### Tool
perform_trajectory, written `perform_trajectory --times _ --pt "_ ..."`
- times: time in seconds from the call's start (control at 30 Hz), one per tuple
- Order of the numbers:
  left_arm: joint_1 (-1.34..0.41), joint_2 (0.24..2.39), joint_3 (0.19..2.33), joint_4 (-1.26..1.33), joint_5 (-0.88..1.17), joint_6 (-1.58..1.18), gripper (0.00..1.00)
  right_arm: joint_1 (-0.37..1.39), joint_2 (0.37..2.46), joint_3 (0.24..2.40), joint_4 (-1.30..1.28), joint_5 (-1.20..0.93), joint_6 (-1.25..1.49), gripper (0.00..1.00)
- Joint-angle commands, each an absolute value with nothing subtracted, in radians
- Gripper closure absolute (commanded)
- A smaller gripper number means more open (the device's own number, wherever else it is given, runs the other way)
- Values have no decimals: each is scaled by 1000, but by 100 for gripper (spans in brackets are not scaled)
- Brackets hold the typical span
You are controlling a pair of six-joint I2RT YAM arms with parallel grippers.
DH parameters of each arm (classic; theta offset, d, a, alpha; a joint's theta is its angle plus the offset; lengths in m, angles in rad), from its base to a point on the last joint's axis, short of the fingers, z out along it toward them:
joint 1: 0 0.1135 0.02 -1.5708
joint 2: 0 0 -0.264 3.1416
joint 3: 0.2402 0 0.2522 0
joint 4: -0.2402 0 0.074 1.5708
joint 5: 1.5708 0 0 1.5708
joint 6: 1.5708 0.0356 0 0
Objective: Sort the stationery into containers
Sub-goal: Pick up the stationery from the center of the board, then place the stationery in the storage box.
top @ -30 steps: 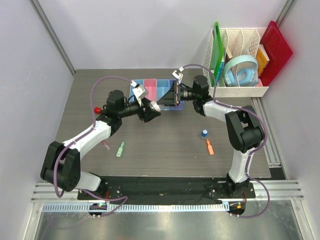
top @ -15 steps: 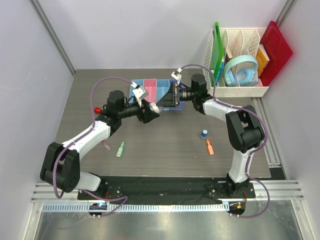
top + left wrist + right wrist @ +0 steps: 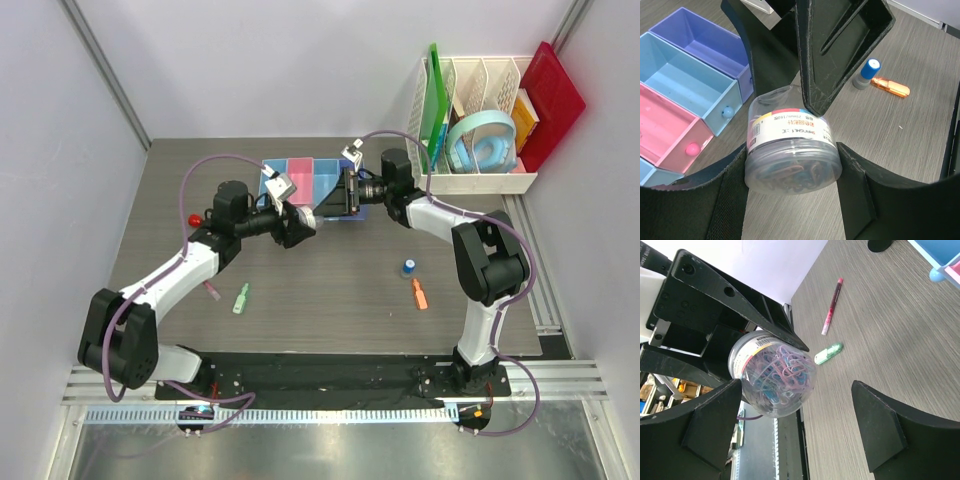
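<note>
A clear round jar of paper clips (image 3: 790, 145) hangs above the table with my left gripper (image 3: 791, 152) shut on its sides. My right gripper (image 3: 796, 390) faces it, open; the jar (image 3: 772, 375) sits against one finger, the other stands well clear. Both meet just in front of the containers (image 3: 300, 172), a joined row with purple-blue (image 3: 695, 37), light blue (image 3: 680, 75) and pink (image 3: 660, 130) bins. On the table lie a blue-capped piece (image 3: 408, 267), an orange marker (image 3: 419, 293), a light green marker (image 3: 241, 298), a dark red pen (image 3: 211, 291) and a red ball (image 3: 192, 218).
A white slotted rack (image 3: 480, 180) with green and red boards and a light-blue ring stands at the back right. Grey walls close in the table on the left, back and right. The right arm's fingers (image 3: 835, 45) reach over the jar in the left wrist view.
The right gripper has hardly moved and is still open by the jar. The left gripper with the jar has hardly moved. The loose items have not moved.
</note>
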State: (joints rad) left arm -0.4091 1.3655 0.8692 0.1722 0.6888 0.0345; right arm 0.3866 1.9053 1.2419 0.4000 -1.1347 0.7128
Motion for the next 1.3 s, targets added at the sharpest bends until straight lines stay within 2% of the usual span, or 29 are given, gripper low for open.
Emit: perform_trajectory --times 0.0,0.37,0.67,0.93,1.27 --pt "-413 1301 950 264 733 54 100 388 1921 1276 347 -1072 647 7" --pt "-413 1327 962 235 710 77 100 361 1876 1358 198 -1062 551 7" --pt "-413 1364 1020 100 588 176 100 178 1783 1453 36 -996 451 7" --pt "-411 1428 1118 -67 399 232 100 117 1681 1457 -282 -745 140 7" --pt "-411 1595 1314 -244 166 324 100 110 1418 1287 -410 -483 -101 6"
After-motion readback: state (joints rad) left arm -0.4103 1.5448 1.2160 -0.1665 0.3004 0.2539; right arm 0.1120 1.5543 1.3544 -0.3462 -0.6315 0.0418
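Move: My left hand already holds the jar of paper clips. The drawer box's pink compartment lies about 13 cm ahead, 2 cm left and 16 cm below it. The outer blue compartment is 6 cm left of the pink, the inner blue one about 7 cm right. My open right hand has the pink compartment some 10 cm ahead and 5 cm left, and the blue-capped bottle about 10 cm back and 21 cm right, both far below. I keep the jar pinched in my left hand and, after a near pause, carry it about 9 cm forward and a little left, rising some 3 cm then sinking back, towards the left half of the drawer box, fingers tipping down. My right hand, wide open, draws off the jar some 17 cm right, swinging forward then partly back, rising slightly, turning clockwise and tipping its fingers down. ##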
